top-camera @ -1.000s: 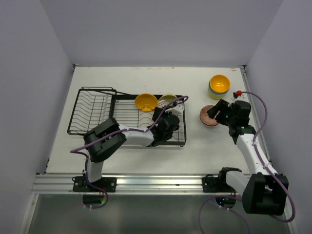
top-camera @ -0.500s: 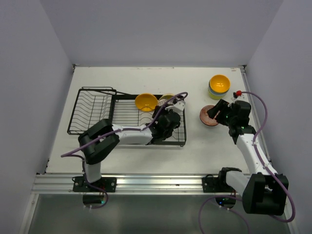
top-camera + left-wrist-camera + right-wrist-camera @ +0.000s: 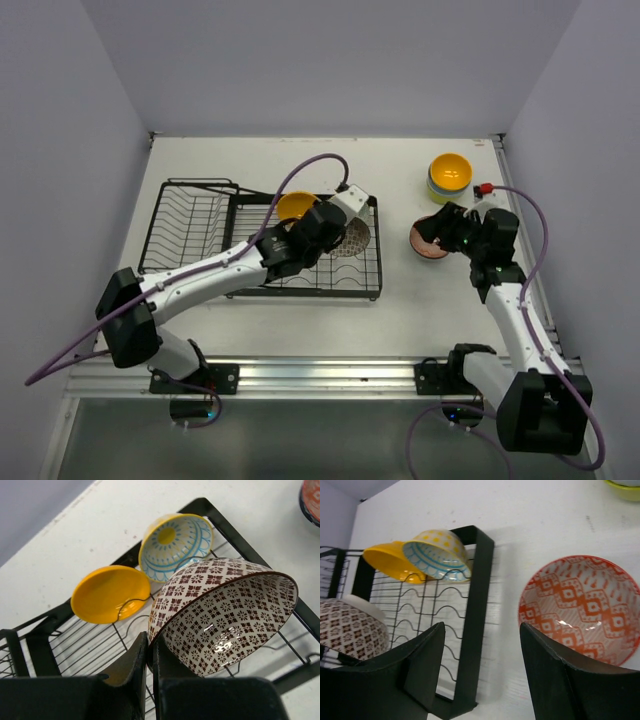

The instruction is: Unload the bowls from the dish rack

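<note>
My left gripper (image 3: 149, 647) is shut on the rim of a brown-and-white patterned bowl (image 3: 225, 615), which hangs tilted above the right end of the black wire dish rack (image 3: 200, 225). From above, the gripper (image 3: 335, 225) and the bowl (image 3: 354, 238) are over the flat grid section. Two bowls lean at the rack's far edge: an orange-yellow one (image 3: 110, 592) and a light blue patterned one (image 3: 175, 545). My right gripper (image 3: 481, 635) is open and holds nothing. It hovers over a red patterned bowl (image 3: 580, 605) that sits on the table.
A stack of bowls with a yellow one on top (image 3: 449, 173) stands at the back right, behind the red bowl (image 3: 420, 243). The rack's slotted plate holder (image 3: 185, 215) lies on the left. White walls close in the table on three sides.
My left arm has stretched out and raised the brown patterned bowl up off the rack grid. The right gripper has shifted slightly left over the red bowl and is still open.
</note>
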Tool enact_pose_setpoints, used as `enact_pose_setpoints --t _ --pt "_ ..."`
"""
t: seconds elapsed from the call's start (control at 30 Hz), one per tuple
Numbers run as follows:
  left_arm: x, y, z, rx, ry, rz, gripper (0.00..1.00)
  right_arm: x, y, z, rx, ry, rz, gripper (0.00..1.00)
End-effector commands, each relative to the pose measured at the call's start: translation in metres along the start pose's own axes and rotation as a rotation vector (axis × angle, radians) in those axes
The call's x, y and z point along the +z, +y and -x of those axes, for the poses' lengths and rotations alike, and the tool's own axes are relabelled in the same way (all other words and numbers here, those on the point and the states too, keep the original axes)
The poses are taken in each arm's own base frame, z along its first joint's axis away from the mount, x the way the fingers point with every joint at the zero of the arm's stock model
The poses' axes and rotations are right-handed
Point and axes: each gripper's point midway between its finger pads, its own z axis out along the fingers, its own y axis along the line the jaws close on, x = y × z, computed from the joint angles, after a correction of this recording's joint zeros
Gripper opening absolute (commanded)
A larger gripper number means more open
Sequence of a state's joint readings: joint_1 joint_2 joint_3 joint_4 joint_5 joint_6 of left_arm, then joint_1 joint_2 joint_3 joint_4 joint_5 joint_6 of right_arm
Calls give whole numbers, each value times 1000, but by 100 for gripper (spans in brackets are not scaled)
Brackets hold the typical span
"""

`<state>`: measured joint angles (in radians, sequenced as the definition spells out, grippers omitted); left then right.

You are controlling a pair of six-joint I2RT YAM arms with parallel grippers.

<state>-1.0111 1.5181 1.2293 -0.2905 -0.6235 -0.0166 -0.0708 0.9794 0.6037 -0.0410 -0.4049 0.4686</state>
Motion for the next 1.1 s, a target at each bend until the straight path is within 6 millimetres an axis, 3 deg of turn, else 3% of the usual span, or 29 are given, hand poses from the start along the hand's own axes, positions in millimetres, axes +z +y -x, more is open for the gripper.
enact_pose_setpoints --t 0.0,0.07,0.1,0.2,0.33,0.4,0.7,0.87,0.9,0.97,1.07 --pt "-15 11 4 -116 47 -181 0 -9 55 9 -75 -33 254 65" --pt "-17 14 -1 -157 75 -267 0 -15 79 9 -126 -37 313 65" --pt "-13 25 -5 -175 90 -263 0 -17 95 -4 -151 5 346 66" --pt "-17 27 -6 -168 96 -303 0 -26 129 -9 -204 28 431 66" --pt "-17 25 -8 -191 80 -314 0 -33 155 -13 -238 28 464 66" --pt "-15 24 -18 -194 85 -309 0 -34 168 -24 -262 49 487 66" --pt "-21 31 -32 -184 61 -277 0 -6 178 -73 -396 142 361 61" --pt "-28 22 -29 -198 42 -339 0 18 169 -83 -450 130 206 57" --pt "-30 22 -27 -202 30 -344 0 22 167 -81 -451 104 177 50" --pt "-36 22 -22 -213 4 -362 0 31 152 -80 -433 77 95 47" --pt "-41 20 -17 -227 -17 -381 0 38 156 -86 -421 88 113 45"
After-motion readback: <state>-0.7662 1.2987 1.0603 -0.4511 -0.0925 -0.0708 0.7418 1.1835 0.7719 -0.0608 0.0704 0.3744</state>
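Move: The patterned brown-white bowl, already held at its rim by the left hand, has its middle about 5 cm right of that hand; the right hand it is taken to waits about 23 cm right and some 3 cm lower. The bowl lies about 17 cm left of the right hand, nearly level. The red bowl on the table sits some 13 cm below the right hand, 3 cm right; the yellow-rimmed bowl is 18 cm left, 9 cm ahead, 10 cm down. Right hand sweeps about 19 cm left, its part-closing fingers straddling the rim; left brings the bowl left, tipping down. ##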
